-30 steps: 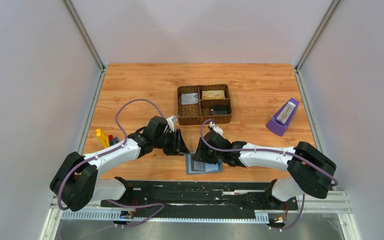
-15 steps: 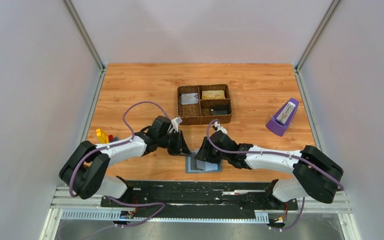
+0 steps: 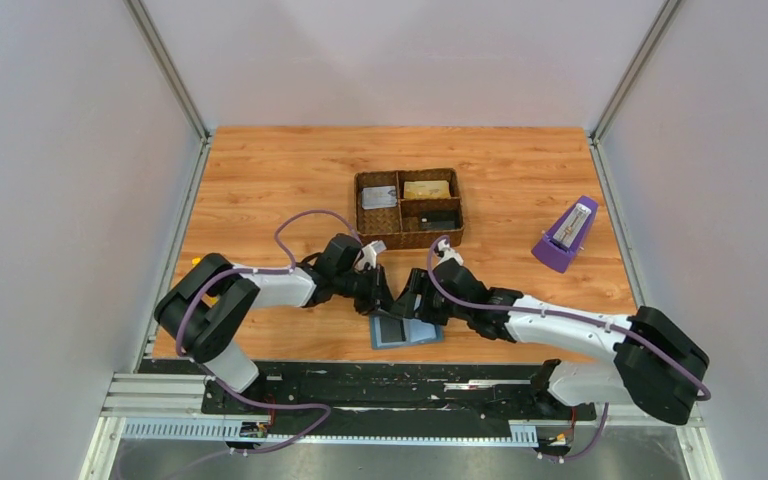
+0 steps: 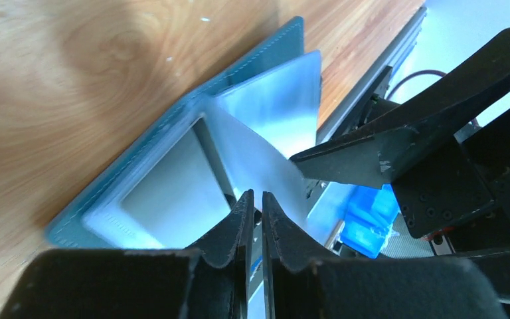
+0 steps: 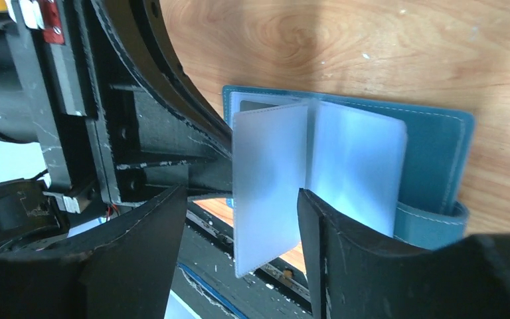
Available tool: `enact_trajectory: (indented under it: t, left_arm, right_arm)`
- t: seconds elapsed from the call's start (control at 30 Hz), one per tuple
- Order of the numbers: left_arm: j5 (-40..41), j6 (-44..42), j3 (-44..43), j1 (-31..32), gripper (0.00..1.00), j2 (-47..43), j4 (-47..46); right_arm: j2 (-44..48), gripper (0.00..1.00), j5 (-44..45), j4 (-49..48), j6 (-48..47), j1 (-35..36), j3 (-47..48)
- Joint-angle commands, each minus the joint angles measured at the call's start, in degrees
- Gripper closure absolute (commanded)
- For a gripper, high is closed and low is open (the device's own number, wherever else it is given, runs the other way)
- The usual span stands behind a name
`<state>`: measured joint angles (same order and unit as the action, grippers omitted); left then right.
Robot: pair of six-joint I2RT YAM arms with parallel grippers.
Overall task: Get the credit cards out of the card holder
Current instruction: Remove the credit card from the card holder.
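The card holder [image 3: 420,335], dark teal outside, lies open near the table's front edge. Its clear pocket leaves stand up from the spine. My left gripper [image 3: 382,298] comes in from the left and is shut and empty beside one leaf [image 4: 246,153], just above a pale pocket window [image 4: 166,179]. My right gripper [image 3: 412,305] stands open over the holder's teal cover [image 5: 438,153], with a raised leaf [image 5: 269,179] loose between its fingers. I cannot make out any credit cards in the pockets.
A brown woven tray [image 3: 358,215] stands behind the grippers, with a gold-yellow flat piece [image 3: 427,189] and a grey one [image 3: 378,197] in its compartments. A purple metronome [image 3: 565,235] is at the right. A yellow block [image 3: 200,262] peeks out behind the left arm.
My left gripper has moved right to the holder and closed beside a leaf. My right gripper has opened wider and shifted slightly right.
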<state>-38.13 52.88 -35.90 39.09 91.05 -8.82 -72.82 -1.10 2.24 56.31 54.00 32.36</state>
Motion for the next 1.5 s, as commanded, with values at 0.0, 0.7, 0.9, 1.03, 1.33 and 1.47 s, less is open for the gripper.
enact_trajectory:
  t: [0.0,0.7,0.9,1.03,1.33,1.47]
  left_arm:
    - [-3.22,2.39,-2.97,2.53,0.83,2.51,-6.75]
    - [6.21,-4.75,-9.17,3.08,0.83,4.48,7.53]
    - [11.06,-7.14,-8.67,0.48,0.84,0.4,17.97]
    - [12.42,-7.43,-7.66,0.46,0.84,-2.66,20.36]
    - [12.57,-7.37,-5.83,0.47,0.84,-3.72,21.11]
    - [12.81,-6.92,-5.03,0.46,0.84,-2.54,21.16]
  right_arm:
    - [3.88,0.36,4.16,6.54,-0.39,-0.29,1.99]
    - [9.14,0.72,-1.91,0.87,-1.95,-0.29,-2.25]
    - [3.83,0.74,-2.83,-3.83,-2.02,-0.3,-3.71]
    - [0.56,0.74,-5.06,-5.91,-2.62,-0.27,-3.11]
    - [-4.66,0.75,-5.36,-6.63,-3.26,-1.25,-1.86]
    - [-6.71,0.75,-4.22,-6.8,-3.73,-1.25,-1.8]
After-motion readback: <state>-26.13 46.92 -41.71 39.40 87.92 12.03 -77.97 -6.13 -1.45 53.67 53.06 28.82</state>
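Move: The raised clear sleeve page of the card holder stands about 2 cm to the right of the left fingertips, its middle some 2 cm back and 1 cm lower. The black-striped card on the left half lies about 3 cm back, level sideways and 4 cm below; the sleeves on the right half are 3 cm back, 6 cm right and 4 cm below. From the right hand, the raised page's middle is 2 cm back, 2 cm left and 2 cm down. The left hand, its nearly shut fingers behind the raised sleeve, sweeps about 4 cm right and pushes that page over towards the right half, then dips and comes back some 7 cm left over the black-striped card, rising a little on the way, its fingers tipping some 15 degrees steeper. The right hand backs off about 2.5 cm to the right and climbs nearly 5 cm, then sinks 8 to 9 cm while drawing back slightly, narrowing its fingers to about a quarter open as they come down on the sleeves beside the fold. ##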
